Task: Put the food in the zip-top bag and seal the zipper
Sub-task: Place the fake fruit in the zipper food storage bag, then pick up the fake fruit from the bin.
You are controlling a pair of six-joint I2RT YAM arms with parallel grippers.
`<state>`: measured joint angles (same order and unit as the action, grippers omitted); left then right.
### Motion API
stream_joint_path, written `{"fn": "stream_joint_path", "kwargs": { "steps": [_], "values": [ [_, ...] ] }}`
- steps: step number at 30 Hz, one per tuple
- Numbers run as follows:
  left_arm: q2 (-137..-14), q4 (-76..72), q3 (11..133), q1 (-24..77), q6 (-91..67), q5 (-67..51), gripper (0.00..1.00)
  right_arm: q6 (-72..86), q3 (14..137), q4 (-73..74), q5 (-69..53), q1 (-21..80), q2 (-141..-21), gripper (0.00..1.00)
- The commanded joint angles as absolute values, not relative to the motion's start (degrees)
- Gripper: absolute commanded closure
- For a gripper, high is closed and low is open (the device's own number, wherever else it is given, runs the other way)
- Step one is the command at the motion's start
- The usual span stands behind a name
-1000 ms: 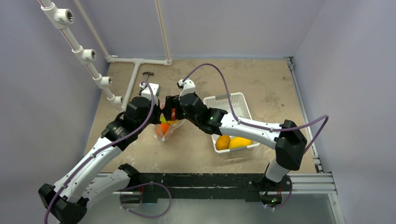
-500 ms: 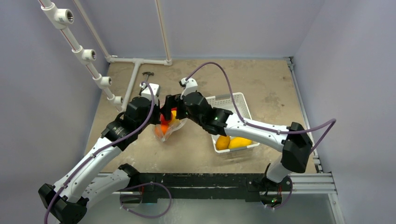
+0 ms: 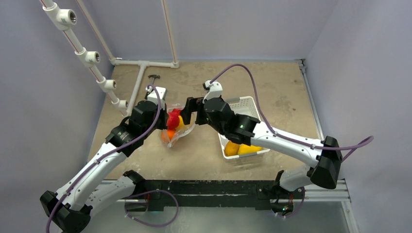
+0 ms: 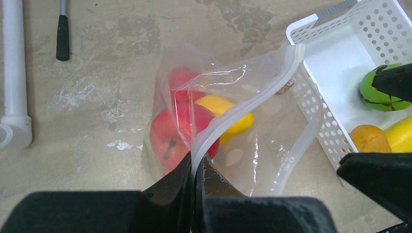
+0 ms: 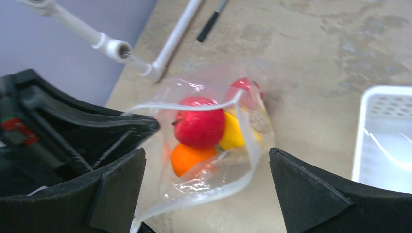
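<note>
The clear zip-top bag (image 3: 177,130) hangs open over the table, its zipper (image 4: 243,104) curving up to my left gripper (image 4: 197,165), which is shut on that strip. Inside the bag lie food pieces: a red apple (image 5: 199,124), an orange fruit (image 5: 187,158) and a yellow one (image 5: 232,133). My right gripper (image 5: 206,150) is open and holds nothing, just right of the bag's mouth (image 3: 190,108). More food sits in the white basket (image 4: 340,53): a green fruit (image 4: 376,90), an orange one (image 4: 370,138) and a yellow one (image 4: 401,136).
A white pipe frame (image 3: 87,56) runs along the left wall and the back of the table. A small black-handled tool (image 3: 153,77) lies behind the bag. The basket (image 3: 243,103) stands right of the bag, under the right arm.
The right gripper opened fully and drew back to the right, away from the bag's mouth. The red fruit it carried now lies in the bag. The left gripper kept its hold.
</note>
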<state>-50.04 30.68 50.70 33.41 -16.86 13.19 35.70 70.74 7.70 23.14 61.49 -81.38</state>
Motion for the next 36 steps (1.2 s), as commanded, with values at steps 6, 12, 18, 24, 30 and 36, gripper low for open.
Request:
{"fn": "stream_joint_path", "kwargs": {
  "steps": [6,12,18,24,30,36],
  "values": [
    [-49.75,28.35,50.47,33.49,-16.67,12.49,1.0,50.07,68.88,28.82,33.42,61.61,-75.46,0.01],
    [-49.92,28.38,50.45,33.49,-16.61,12.33,1.0,62.5,66.22,39.0,35.38,61.6,-73.7,0.01],
    [-49.92,28.38,50.47,33.49,-16.62,12.31,1.0,71.08,64.03,46.51,36.03,61.59,-75.49,0.01],
    [-49.75,28.34,50.38,33.49,-16.61,12.26,1.0,73.31,59.64,46.67,35.22,60.91,-74.97,0.01],
    [-49.69,28.23,50.47,33.49,-16.62,11.87,1.0,74.15,56.9,46.67,34.5,58.89,-74.91,0.01],
    [-49.5,28.3,50.49,33.49,-16.56,11.71,1.0,74.42,53.93,46.54,33.56,56.28,-74.12,0.01]
  ]
}}
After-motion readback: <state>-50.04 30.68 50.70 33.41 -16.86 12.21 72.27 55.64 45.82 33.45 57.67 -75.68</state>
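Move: The mango, in the basket's near left corner, lies roughly 17 cm to the right of my empty right hand, 6 cm back and 23 cm below. The long yellow fruit is about 8 cm right of the mango and 1 cm farther out; the watermelon is some 7 cm right of it and 8 cm farther out. The bag hangs about 8 cm left of my right hand, level fore and aft, and 16 cm below. From my left hand the mango is about 26 cm right, 6 cm back and 17 cm below. I swing my right hand away from the bag, about 16 cm to the right and as far down, drawing back some 5 cm, until its wide-open fingers hang just above the mango. On the way the wrist tips about 30 degrees downward and turns clockwise by about as much. My left hand stays put and keeps its pinch on the bag's zipper edge. ##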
